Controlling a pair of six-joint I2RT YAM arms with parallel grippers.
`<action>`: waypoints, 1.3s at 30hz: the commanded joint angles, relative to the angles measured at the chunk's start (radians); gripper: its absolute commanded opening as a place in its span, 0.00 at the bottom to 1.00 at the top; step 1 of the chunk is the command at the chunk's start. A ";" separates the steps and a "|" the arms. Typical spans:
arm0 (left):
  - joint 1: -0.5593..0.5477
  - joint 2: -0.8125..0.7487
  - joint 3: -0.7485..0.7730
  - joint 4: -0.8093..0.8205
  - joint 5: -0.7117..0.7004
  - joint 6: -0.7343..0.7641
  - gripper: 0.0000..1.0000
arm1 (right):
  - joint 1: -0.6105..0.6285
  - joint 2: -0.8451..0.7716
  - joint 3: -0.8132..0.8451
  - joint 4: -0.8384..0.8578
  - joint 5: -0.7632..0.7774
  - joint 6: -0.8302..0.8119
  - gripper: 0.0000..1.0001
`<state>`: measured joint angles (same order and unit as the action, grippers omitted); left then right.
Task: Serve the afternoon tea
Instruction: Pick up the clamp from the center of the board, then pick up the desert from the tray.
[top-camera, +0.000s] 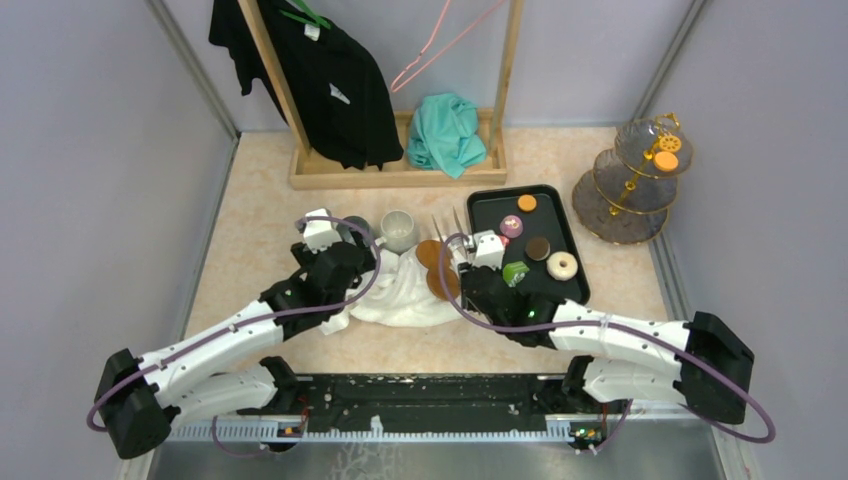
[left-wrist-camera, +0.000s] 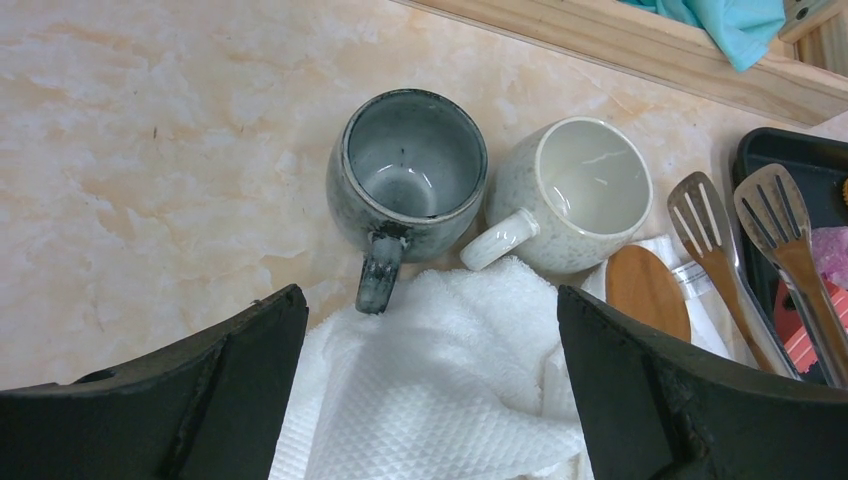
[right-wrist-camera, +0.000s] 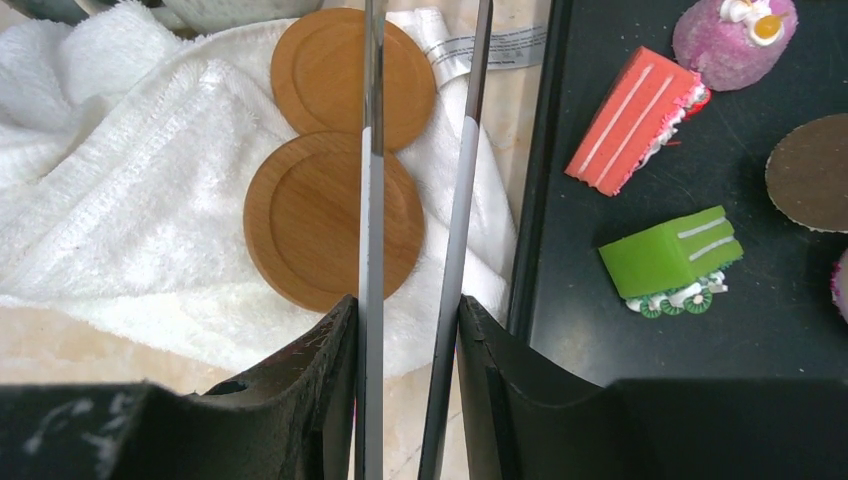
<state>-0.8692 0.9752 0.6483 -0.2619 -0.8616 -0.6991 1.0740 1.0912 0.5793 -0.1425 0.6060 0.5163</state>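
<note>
The glass three-tier stand (top-camera: 633, 185) stands at the far right with orange sweets (top-camera: 666, 160) on its upper tiers. On the black tray (top-camera: 575, 285) lie a red slice (right-wrist-camera: 635, 120), a green piece (right-wrist-camera: 670, 255), a pink domed cake and a white doughnut (top-camera: 562, 265). The grey mug (left-wrist-camera: 410, 170) stands upright beside a white mug (left-wrist-camera: 580, 195). My left gripper (left-wrist-camera: 430, 300) hangs wide open over the white towel (left-wrist-camera: 440, 390), just short of the grey mug's handle. My right gripper (right-wrist-camera: 408, 305) is shut on the two arms of the metal tongs (right-wrist-camera: 372, 200), left of the tray's edge.
Two wooden coasters (right-wrist-camera: 330, 220) lie on the towel under the tongs. The tongs' slotted heads (left-wrist-camera: 770, 220) reach to the tray's far left corner. A wooden clothes rack base (top-camera: 400, 178) with a teal cloth (top-camera: 445, 135) runs along the back. Walls close both sides.
</note>
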 joint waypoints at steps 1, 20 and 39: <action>-0.007 0.003 0.035 0.010 -0.021 0.018 0.99 | 0.028 -0.058 0.081 -0.029 0.061 -0.007 0.20; -0.008 -0.009 0.044 0.060 -0.005 0.078 0.99 | 0.074 -0.265 0.186 -0.520 0.236 0.215 0.19; -0.009 0.024 0.039 0.179 0.091 0.120 0.99 | 0.074 -0.305 0.161 -0.688 0.197 0.450 0.19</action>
<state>-0.8692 0.9878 0.6598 -0.1318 -0.8013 -0.5972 1.1370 0.7929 0.7200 -0.8402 0.7856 0.9070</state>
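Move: The right hand holds the clamp just off the table. The tray's green cake slice lies about 11 cm to its right, level with it front to back and some 7 cm below; the red slice stands about 6 cm ahead and 7 cm right, the chocolate cake 5 cm ahead and 16 cm right. The near coaster is about 5 cm left and 2 cm back. From the left hand the green slice lies roughly 36 cm right and 5 cm back. Up first by about 5 cm, then mostly rightward some 9 cm, the right hand draws back a little throughout as it carries the clamp from the towel across the tray's left edge and over the cakes. It swings about 15 degrees clockwise, sinks slightly at the end, and keeps its grip on the clamp. The left hand, open and empty, drifts about 2 cm right and up. ##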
